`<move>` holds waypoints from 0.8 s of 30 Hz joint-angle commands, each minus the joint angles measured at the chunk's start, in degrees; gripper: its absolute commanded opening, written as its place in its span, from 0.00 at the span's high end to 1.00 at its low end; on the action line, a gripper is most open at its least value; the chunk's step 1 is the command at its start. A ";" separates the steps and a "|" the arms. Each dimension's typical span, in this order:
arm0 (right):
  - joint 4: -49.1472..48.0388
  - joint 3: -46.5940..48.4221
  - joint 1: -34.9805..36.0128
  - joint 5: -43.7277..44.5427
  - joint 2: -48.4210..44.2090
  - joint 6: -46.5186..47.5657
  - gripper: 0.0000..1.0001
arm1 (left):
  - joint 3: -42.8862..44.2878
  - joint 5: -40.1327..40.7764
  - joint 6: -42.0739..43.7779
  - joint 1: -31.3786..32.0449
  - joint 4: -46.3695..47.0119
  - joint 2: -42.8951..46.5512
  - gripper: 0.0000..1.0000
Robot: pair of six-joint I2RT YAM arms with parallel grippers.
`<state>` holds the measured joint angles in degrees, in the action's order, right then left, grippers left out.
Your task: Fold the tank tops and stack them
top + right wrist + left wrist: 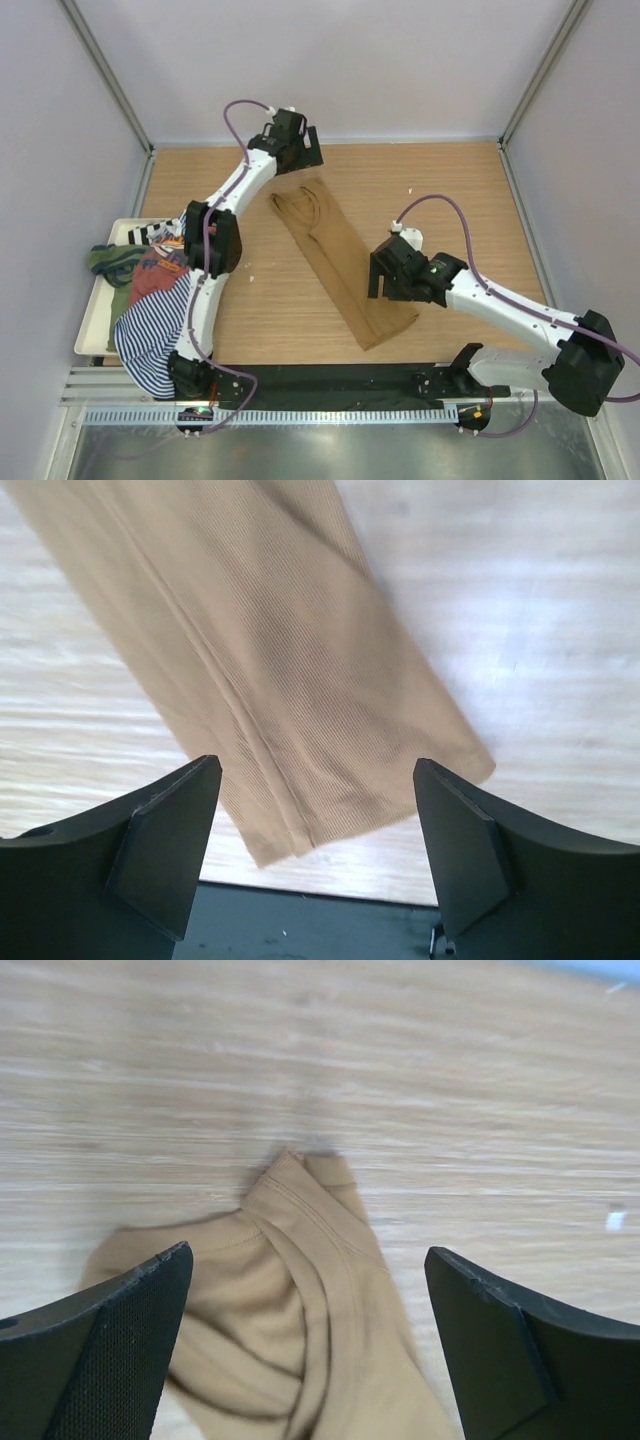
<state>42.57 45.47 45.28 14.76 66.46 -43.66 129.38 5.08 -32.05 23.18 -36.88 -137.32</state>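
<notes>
The tan-brown tank top [340, 260] lies on the wooden table, folded lengthwise into a long diagonal strip. My left gripper [297, 160] hovers open over its strap end. In the left wrist view the straps [310, 1290] sit between and below the wide-apart fingers [110, 1350], gripper [310, 1305]. My right gripper [380, 277] stands open beside the hem end. The right wrist view shows the hem [320, 710] under the open gripper [315, 815], not held. The olive green top [112, 260], the rust-red top [160, 278] and the striped top [155, 335] are piled at left.
A white tray [92, 322] at the table's left edge holds the pile. The striped top spills over its near side against the left arm's lower link [200, 300]. A black strip [330, 380] runs along the table's near edge. Walls enclose the table.
</notes>
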 commanded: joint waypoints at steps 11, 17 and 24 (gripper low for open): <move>-14.95 17.36 -17.40 -13.97 16.13 19.13 0.22 | -36.26 3.02 -6.17 -0.33 8.13 37.15 0.04; -19.62 29.22 -21.36 -21.58 29.50 20.45 0.33 | -62.80 -4.45 -14.60 -0.15 21.31 49.68 0.18; -17.78 45.57 -25.15 -33.22 50.58 21.77 0.43 | -73.66 -7.10 -19.01 0.02 29.06 50.75 0.26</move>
<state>25.19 86.04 21.04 -12.03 112.81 -24.01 55.77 0.25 -47.68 23.00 -16.78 -86.89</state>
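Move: The folded tank top lies as a slanting strip, its middle about 22 cm back and 8 cm right of the left gripper, some 9 cm below. Its far end lies almost level with that gripper, 2 cm to its left. From the right gripper the strip's middle is roughly 15 cm ahead and 10 cm left, 7 cm below; the near end is about 6 cm back, straight behind and below. Lift the empty left gripper off the far end by about 12 cm, then swing it back, down and a little left to hover just outside the strip's left edge near its middle, narrowing the fingers somewhat. Meanwhile take the right gripper forward about 25 cm in a low arc and slightly left, from above the near end to beside the right edge, partly closing and rolling its left side up; both stay clear of the cloth. ##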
